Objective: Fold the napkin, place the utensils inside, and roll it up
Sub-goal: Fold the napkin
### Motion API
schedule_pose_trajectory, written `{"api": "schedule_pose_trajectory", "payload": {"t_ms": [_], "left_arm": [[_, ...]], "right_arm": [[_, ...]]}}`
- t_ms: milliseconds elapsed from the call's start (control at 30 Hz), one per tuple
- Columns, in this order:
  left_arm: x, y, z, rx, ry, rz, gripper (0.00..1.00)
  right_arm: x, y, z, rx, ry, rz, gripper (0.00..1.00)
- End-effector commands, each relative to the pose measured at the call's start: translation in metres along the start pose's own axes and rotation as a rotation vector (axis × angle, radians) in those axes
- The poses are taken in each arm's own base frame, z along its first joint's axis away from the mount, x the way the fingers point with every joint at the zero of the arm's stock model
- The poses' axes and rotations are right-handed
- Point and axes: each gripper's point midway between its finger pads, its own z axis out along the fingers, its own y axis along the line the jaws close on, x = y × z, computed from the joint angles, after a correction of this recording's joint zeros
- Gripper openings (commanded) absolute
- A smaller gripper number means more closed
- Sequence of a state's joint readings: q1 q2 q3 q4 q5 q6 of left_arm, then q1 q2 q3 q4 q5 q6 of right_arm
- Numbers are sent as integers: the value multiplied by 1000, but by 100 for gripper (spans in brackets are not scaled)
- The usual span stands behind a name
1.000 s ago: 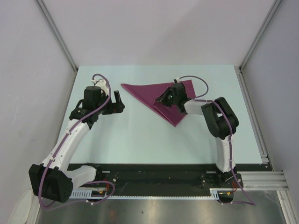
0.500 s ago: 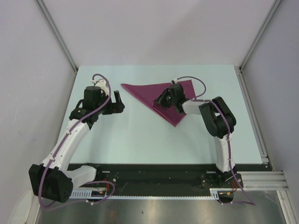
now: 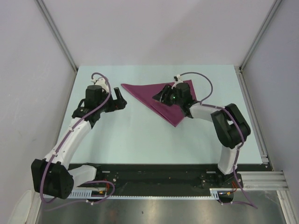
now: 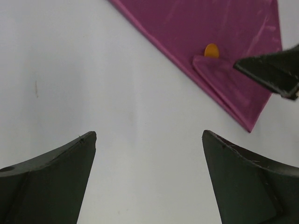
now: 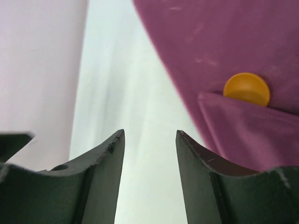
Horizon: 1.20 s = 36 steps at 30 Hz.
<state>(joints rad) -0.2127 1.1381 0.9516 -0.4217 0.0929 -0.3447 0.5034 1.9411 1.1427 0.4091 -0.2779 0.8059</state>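
The plum napkin (image 3: 140,90) lies folded into a triangle at the back middle of the table. A small flap (image 5: 243,130) of it is turned over near its long edge. From under that flap peeks the round orange end of the utensils (image 5: 246,88), also seen in the left wrist view (image 4: 211,50); the rest is hidden in the cloth. My right gripper (image 3: 158,96) hovers over the napkin's long edge, open, with only bare table between its fingertips (image 5: 150,134). My left gripper (image 3: 120,99) stands wide open left of the napkin, over bare table (image 4: 149,136).
The pale table (image 3: 135,135) is framed by grey walls with metal rails at the left (image 3: 56,35) and right (image 3: 259,37). A black rail (image 3: 154,179) with both arm bases runs along the near edge.
My right gripper has opened from shut and let the napkin flap lie. Its elbow has swung out to the right. The left gripper has edged slightly back, still open.
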Motion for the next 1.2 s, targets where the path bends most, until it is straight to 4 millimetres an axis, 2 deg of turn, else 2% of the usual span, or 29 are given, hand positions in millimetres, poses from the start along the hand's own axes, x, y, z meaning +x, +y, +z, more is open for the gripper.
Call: {"api": "schedule_pose_trajectory", "payload": {"t_ms": [0, 33, 67, 167, 200, 233, 267, 300, 333, 367, 400, 433, 467, 500, 533, 567, 600, 633, 700, 833, 967, 1000, 1167], "left_arm": [[-20, -14, 24, 70, -92, -150, 100], [-31, -17, 30, 83, -134, -184, 99], [-26, -11, 46, 57, -109, -198, 99], [-43, -2, 71, 10, -146, -233, 98], [-46, 1, 90, 1, -142, -270, 98], [-46, 3, 98, 6, -137, -297, 98], [-53, 9, 106, 10, -159, -332, 98], [-56, 10, 122, 26, -180, -379, 97], [-58, 14, 129, 25, -193, -398, 95], [-59, 20, 138, 8, -202, -415, 94], [-72, 20, 144, 9, -227, -422, 93], [-61, 29, 163, -21, -194, -428, 91], [-75, 29, 170, -19, -217, -429, 90], [-75, 32, 178, -26, -212, -436, 89], [-63, 42, 196, -50, -177, -451, 85], [-64, 48, 202, -51, -174, -467, 83], [-72, 49, 208, -39, -186, -490, 80], [-66, 53, 219, -36, -171, -503, 77], [-75, 57, 229, -16, -184, -519, 74], [-77, 68, 249, -30, -176, -538, 65], [-80, 78, 265, -48, -172, -563, 63], [-73, 82, 273, -53, -157, -572, 61], [-66, 87, 288, -51, -132, -606, 56]], "right_arm": [[-42, 57, -55, -163, -131, -96, 53], [-47, 56, -63, -160, -144, -110, 53], [-51, 58, -73, -159, -155, -120, 53], [-61, 59, -110, -129, -186, -165, 53], [-56, 49, -118, -89, -178, -165, 53], [-65, 62, -138, -107, -218, -193, 53], [-71, 61, -148, -93, -243, -215, 53], [-68, 55, -158, -72, -238, -212, 53], [-74, 66, -175, -89, -273, -225, 53], [-78, 64, -185, -84, -292, -226, 53], [-77, 65, -192, -81, -296, -224, 53], [-79, 70, -206, -93, -322, -231, 53], [-80, 71, -212, -95, -333, -234, 53], [-81, 69, -217, -86, -339, -230, 53], [-82, 69, -222, -84, -344, -230, 53], [-84, 74, -229, -96, -357, -238, 53], [-85, 71, -233, -86, -360, -233, 53], [-86, 71, -236, -83, -364, -234, 53], [-86, 70, -241, -80, -368, -236, 53], [-87, 65, -244, -66, -372, -231, 53], [-87, 62, -244, -58, -369, -223, 53], [-86, 61, -243, -56, -365, -220, 53], [-86, 56, -244, -40, -363, -217, 53]]}}
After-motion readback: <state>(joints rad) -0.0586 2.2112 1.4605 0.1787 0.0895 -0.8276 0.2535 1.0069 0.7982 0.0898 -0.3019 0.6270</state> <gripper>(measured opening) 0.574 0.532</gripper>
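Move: The napkin's far left corner lies about 28 cm ahead of my left hand, 2 cm to its left and roughly 17 cm below. On the table, the spoon bowl is some 15 cm ahead and 20 cm right of that hand, and the folded flap's tip about 15 cm ahead and 16 cm right. From my right hand, the far left corner is about 18 cm ahead, 20 cm left and 9 cm below. I send my left hand forward about 26 cm and down 15 to the napkin's far left corner, turning it some 25 degrees counter-clockwise with its left side dipping, and narrow its wide-open fingers to roughly half. Meanwhile my right hand, already off the flap and still half open, lifts some 17 cm and backs away right and towards me. ##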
